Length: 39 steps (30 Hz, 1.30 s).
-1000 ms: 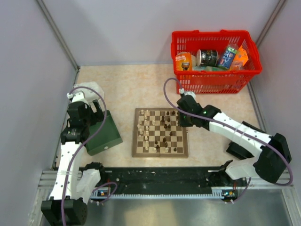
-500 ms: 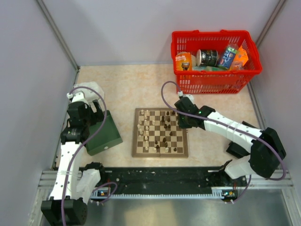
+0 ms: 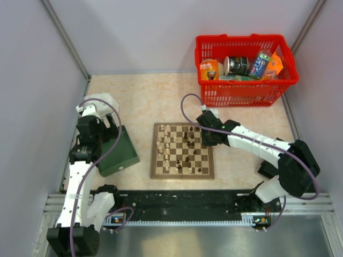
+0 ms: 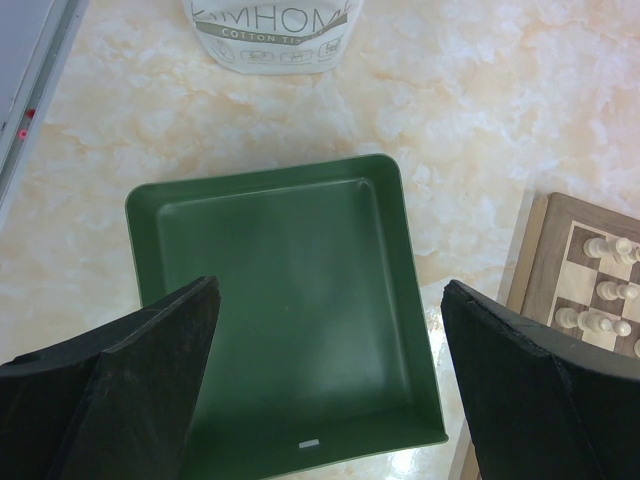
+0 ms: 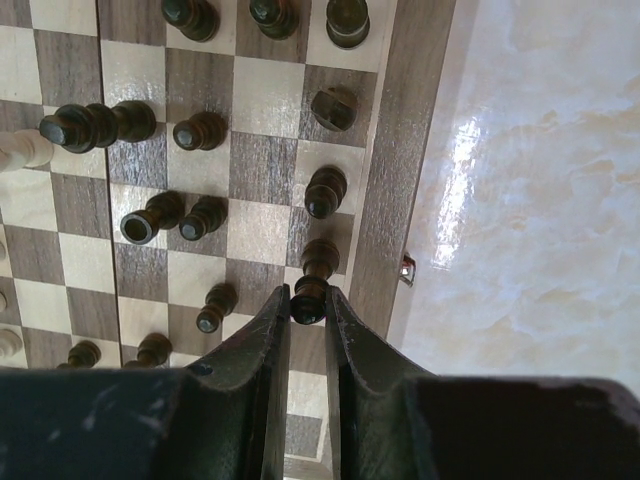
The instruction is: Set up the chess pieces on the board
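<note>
The checkered wooden board (image 3: 182, 169) lies mid-table with cream pieces (image 3: 166, 140) on its left half and dark brown pieces (image 3: 188, 158) toward the right. In the right wrist view my right gripper (image 5: 306, 302) is shut on the head of a dark brown chess piece (image 5: 312, 286) at the board's right edge (image 5: 385, 210), beside other dark pieces (image 5: 325, 191). From above, my right gripper (image 3: 206, 140) is at the board's upper right. My left gripper (image 4: 330, 310) stays wide open above the dark green box (image 4: 280, 300), holding nothing. A corner of the board (image 4: 590, 290) shows at its right.
A red basket (image 3: 245, 85) with cans and packets stands at the back right. The green box (image 3: 119, 152) lies left of the board. A white bag (image 4: 272, 35) lies beyond the box. A black object (image 3: 268, 170) rests right of the board near the right arm.
My right arm has shifted slightly left, keeping its gripper shut at the board's upper right. The left arm has not moved.
</note>
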### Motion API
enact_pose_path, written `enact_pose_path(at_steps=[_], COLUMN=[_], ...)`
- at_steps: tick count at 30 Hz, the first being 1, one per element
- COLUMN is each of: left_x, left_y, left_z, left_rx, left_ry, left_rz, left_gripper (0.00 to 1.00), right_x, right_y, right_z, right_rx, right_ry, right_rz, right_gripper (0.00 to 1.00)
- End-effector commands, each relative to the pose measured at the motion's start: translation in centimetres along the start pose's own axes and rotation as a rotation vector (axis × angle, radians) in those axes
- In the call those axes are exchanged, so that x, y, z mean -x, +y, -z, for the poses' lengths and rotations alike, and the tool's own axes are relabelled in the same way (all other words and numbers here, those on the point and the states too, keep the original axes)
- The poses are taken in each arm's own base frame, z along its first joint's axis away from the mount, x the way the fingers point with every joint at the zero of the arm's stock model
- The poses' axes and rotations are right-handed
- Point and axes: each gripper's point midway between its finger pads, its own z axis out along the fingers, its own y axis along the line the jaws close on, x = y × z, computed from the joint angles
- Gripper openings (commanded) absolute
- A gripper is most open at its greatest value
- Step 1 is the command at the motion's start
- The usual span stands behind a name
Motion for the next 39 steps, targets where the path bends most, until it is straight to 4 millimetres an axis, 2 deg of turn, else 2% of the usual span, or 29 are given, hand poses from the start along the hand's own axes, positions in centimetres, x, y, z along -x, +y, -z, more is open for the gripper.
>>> enact_pose_path(at_steps=[1, 13, 23, 26, 30, 33, 35, 39], left_x=[0.5, 0.5, 0.6, 0.5, 0.6, 0.6, 0.6, 0.6], left_y=[-0.2, -0.1, -0.1, -0.1, -0.1, -0.1, -0.1, -0.1], left_z=[0.1, 0.1, 0.2, 0.1, 0.2, 0.2, 0.2, 0.2], left_rx=[-0.009, -0.007, -0.009, -0.006, -0.007, -0.007, -0.008, -0.009], left_ry=[-0.021, -0.022, -0.026, -0.024, -0.027, -0.028, -0.030, -0.026], left_rz=[-0.001, -0.003, -0.002, -0.004, -0.002, -0.002, -0.003, -0.002], left_gripper=[0.98, 0.98, 0.98, 0.98, 0.98, 0.98, 0.98, 0.98], right_x=[0.8, 0.2, 0.5, 1.1, 2.6, 4.3, 5.4, 6.3], right_y=[0.2, 0.3, 0.5, 0.8, 1.5, 2.7, 3.9, 5.6], right_z=[-0.6, -1.4, -1.0, -0.5, 1.6, 3.6, 4.9, 4.5], right_rx=[0.007, 0.006, 0.016, 0.025, 0.068, 0.135, 0.163, 0.177], right_ry=[-0.029, -0.010, -0.011, -0.020, -0.055, -0.111, -0.153, -0.168], right_rz=[-0.017, -0.011, -0.008, -0.005, -0.004, 0.030, 0.069, 0.098], right_gripper=[0.13, 0.15, 0.34, 0.36, 0.38, 0.51, 0.55, 0.57])
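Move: The right hand grips a dark chess piece by its head, some 3 cm directly above its goal, the fourth square from the far end of the board's right edge column. One dark piece stands about 2 cm ahead in that column. In the goal's row a dark pawn lies roughly 5 cm to the left, and another dark pawn about 4 cm left and 3 cm back. From the left hand, that square lies some 39 cm right, 2 cm back and 14 cm below. Down about 1 cm, almost straight, the right hand lowers the dark piece onto its right-column square and then stays there while the fingers slowly part and let go of it. With the fingers opening further, to a little over half, the hand then lifts some 5.5 cm and swings left, inwards over the board, and slightly forward, the wrist turning only a few degrees. ##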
